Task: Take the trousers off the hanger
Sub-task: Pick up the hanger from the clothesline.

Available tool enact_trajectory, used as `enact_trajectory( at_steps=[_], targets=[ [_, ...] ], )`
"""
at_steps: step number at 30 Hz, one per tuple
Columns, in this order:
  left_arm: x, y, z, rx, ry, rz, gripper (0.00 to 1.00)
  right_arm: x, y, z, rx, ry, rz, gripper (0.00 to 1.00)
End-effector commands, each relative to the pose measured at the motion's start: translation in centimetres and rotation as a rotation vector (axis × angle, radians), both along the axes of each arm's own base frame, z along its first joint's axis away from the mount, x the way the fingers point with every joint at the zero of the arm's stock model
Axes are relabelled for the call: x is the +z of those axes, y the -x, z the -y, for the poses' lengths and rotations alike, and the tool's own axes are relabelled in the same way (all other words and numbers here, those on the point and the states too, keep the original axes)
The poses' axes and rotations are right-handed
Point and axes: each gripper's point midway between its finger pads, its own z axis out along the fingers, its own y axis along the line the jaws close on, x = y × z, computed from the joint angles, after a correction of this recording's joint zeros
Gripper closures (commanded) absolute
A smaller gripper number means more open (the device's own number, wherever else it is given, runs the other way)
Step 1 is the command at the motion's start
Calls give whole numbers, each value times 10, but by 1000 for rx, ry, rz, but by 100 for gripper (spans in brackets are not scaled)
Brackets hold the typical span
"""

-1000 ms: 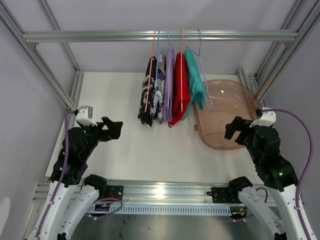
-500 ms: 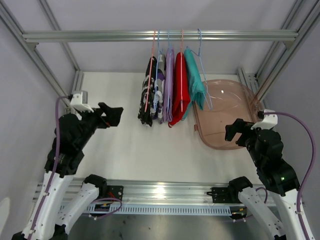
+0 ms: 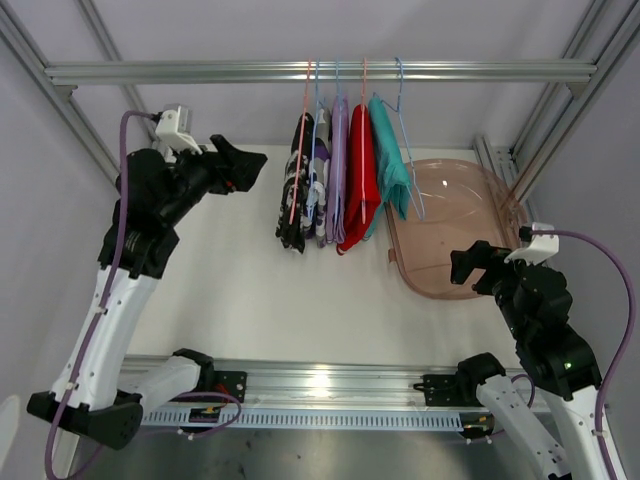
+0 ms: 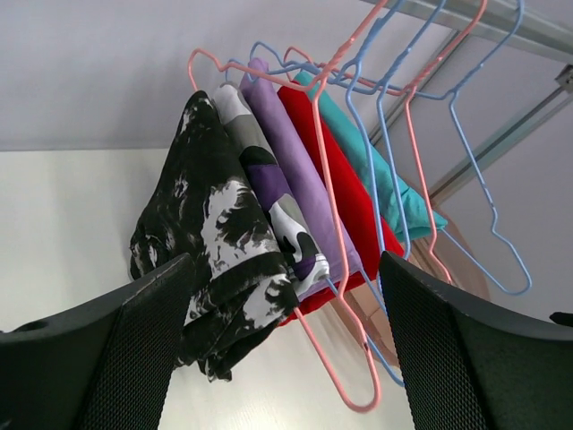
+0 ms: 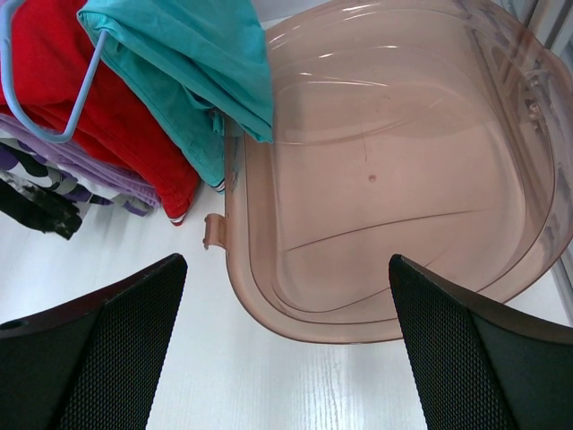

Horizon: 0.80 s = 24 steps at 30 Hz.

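Several trousers hang folded over wire hangers on the top rail point(image 3: 200, 72). From left to right they are black speckled point(image 3: 293, 205), purple-and-white patterned point(image 3: 318, 185), lilac point(image 3: 338, 160), red point(image 3: 362, 185) and teal point(image 3: 390, 165). My left gripper point(image 3: 243, 166) is raised, open and empty, just left of the black pair. Its wrist view looks across at the black trousers point(image 4: 215, 260) and a pink hanger point(image 4: 333, 224) between the open fingers point(image 4: 152, 322). My right gripper point(image 3: 470, 262) is well above the table, open and empty, over the near rim of the tub.
A translucent pink tub point(image 3: 470, 180) lies on the white table to the right of the clothes, under the teal pair; its rim point(image 5: 358, 330) lies below my right fingers. The teal pair's blue hanger point(image 3: 410, 160) hangs rightmost. Aluminium frame posts stand at both sides.
My left arm has lifted higher and swung forward and right, up to the level of the hanging trousers. The right arm has barely shifted. Both grippers stayed open.
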Motion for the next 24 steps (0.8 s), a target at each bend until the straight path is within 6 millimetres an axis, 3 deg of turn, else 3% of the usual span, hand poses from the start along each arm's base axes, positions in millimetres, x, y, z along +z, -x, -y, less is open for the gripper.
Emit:
enact_trajectory(
  at_steps=[1,5,18,24],
  targets=[
    [25,0,12,-49,23,51,13,9,1,-3,23,-4,42,1],
    [27,-12,21,-48,-7,54,13,10,1,-2,20,-7,50,1],
    [-7,-50,37,-1,-110,-21,15,13,8,1,12,-24,98,1],
    [-12,-58,46,-11,-129,-33,16,13,8,0,18,-23,98,1]
  ],
)
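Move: The pink hanger on the far left of the rail is about 8 cm ahead of my left hand and 7 cm to its right, at roughly hand height. Its black-and-white trousers hang about 14 cm ahead, 6 cm right and 13 cm lower. The nearest blue hanger is just 2 cm to the right of the pink one, level with it front to back. From my right hand the pink hanger is about 18 cm ahead, 27 cm left and 13 cm higher. With its fingers kept wide open, I bring my left hand in to the pink hanger, about 6 cm forward and 4 cm to the right. I stay nearly level at first, mostly sliding right, then push on forward while sinking about 4 cm, tipping and rolling the wrist slightly. The right fingertip ends close to the pink wire; contact can't be made out. ##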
